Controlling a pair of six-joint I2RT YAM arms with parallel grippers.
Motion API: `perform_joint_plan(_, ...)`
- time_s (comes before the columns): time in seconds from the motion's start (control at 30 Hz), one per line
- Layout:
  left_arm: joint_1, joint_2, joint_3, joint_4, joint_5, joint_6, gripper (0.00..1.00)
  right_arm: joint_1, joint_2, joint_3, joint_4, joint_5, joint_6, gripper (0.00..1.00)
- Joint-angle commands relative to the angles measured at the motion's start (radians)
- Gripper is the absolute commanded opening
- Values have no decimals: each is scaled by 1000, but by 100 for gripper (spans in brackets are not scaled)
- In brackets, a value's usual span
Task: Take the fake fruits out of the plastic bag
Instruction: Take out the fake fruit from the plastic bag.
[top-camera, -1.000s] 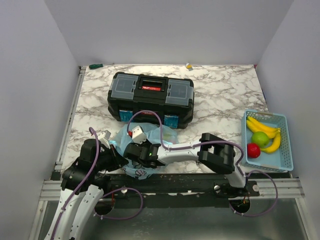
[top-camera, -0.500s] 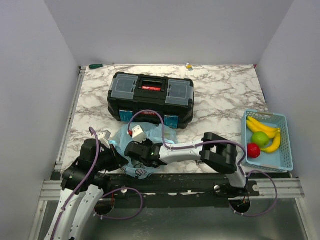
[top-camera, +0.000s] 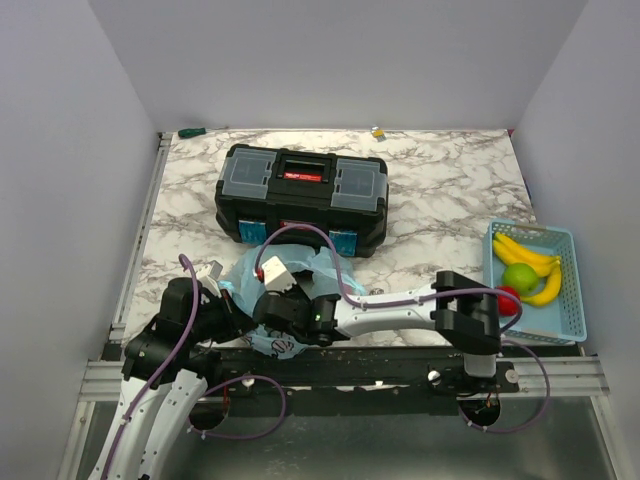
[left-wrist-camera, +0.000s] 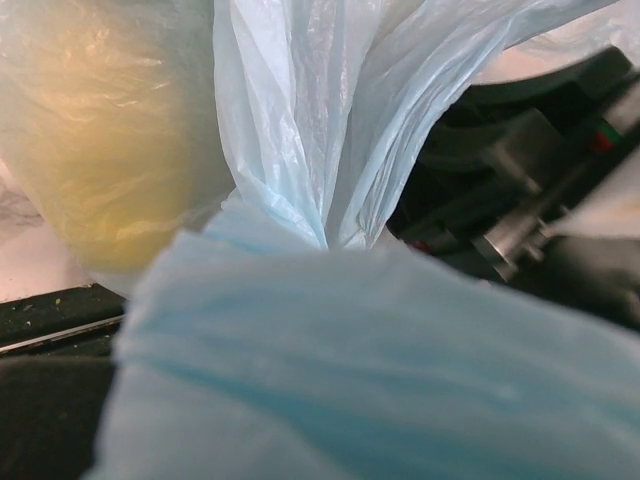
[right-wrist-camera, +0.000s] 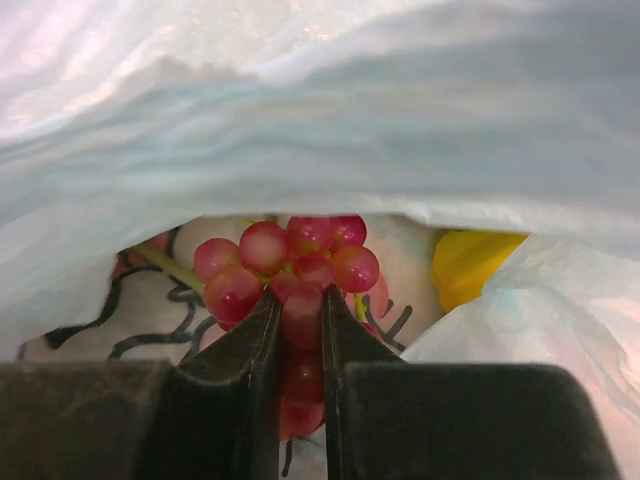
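Note:
The light-blue plastic bag (top-camera: 243, 268) lies crumpled at the near table edge, in front of the toolbox. My right gripper (right-wrist-camera: 300, 300) is inside its mouth, shut on a bunch of red fake grapes (right-wrist-camera: 290, 260) that sticks out past the fingertips. A yellow fruit (right-wrist-camera: 468, 264) lies deeper in the bag to the right. Through the film the left wrist view shows a yellowish shape (left-wrist-camera: 100, 150). My left gripper (top-camera: 226, 296) is at the bag's left edge. Blurred blue film (left-wrist-camera: 350, 370) hides its fingers, and the film bunches to a pinch just in front of them.
A black toolbox (top-camera: 302, 195) stands behind the bag. At the right edge a light-blue mesh basket (top-camera: 574, 300) holds bananas (top-camera: 530, 256), a green apple (top-camera: 520, 277) and a red fruit (top-camera: 506, 298). Small items lie at the back edge.
My right gripper's jaws have closed onto the grapes inside the bag. The right arm's elbow has swung right, toward the basket. The left arm has not moved.

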Motion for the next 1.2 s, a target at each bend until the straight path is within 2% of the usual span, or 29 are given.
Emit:
perform_joint_plan(0.0,3,-1,-9,4,21,14,0,34,-74,-25,21,-7,25,1)
perform_joint_plan(0.37,3,9,-9,4,26,19,0,94,-176,-38,23,-10,77,1)
perform_joint_plan(0.73,3,0,-9,4,24,15,0,94,-331,-102,147,-83,70,1)
perform_joint_plan(0.9,3,-5,-10,5,23,15,0,94,-405,-165,286,-156,49,1)
perform_joint_plan(1.03,3,-7,-10,5,24,16,0,93,-406,-152,369,-213,19,1)
perform_joint_plan(1.17,2,-7,-10,5,26,17,0,93,-336,-55,355,-250,-15,1)
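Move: The right hand, inside the bag, already grips the red grapes. The bag's mouth, its way out, lies about 3 cm back and 5 above it. A yellow fruit remains some 6 cm ahead and 4 to the right, about 4 lower. The toolbox stands about 17 cm ahead and 5 right, and the blue basket roughly 55 cm to the right and 2 ahead, 4 lower. From the left hand, the mouth is about 6 cm ahead, 7 right and slightly lower. Upward and back, the right hand draws the pinched grapes out through the bag's mouth. It comes back and up together at first, then climbs mostly straight, about 14 cm in all with some 6 cm back and a little left at the end. Its left side rolls up about 30 degrees while the fingers keep their hold; the left gripper stays put, still pinching the bag's rim. ##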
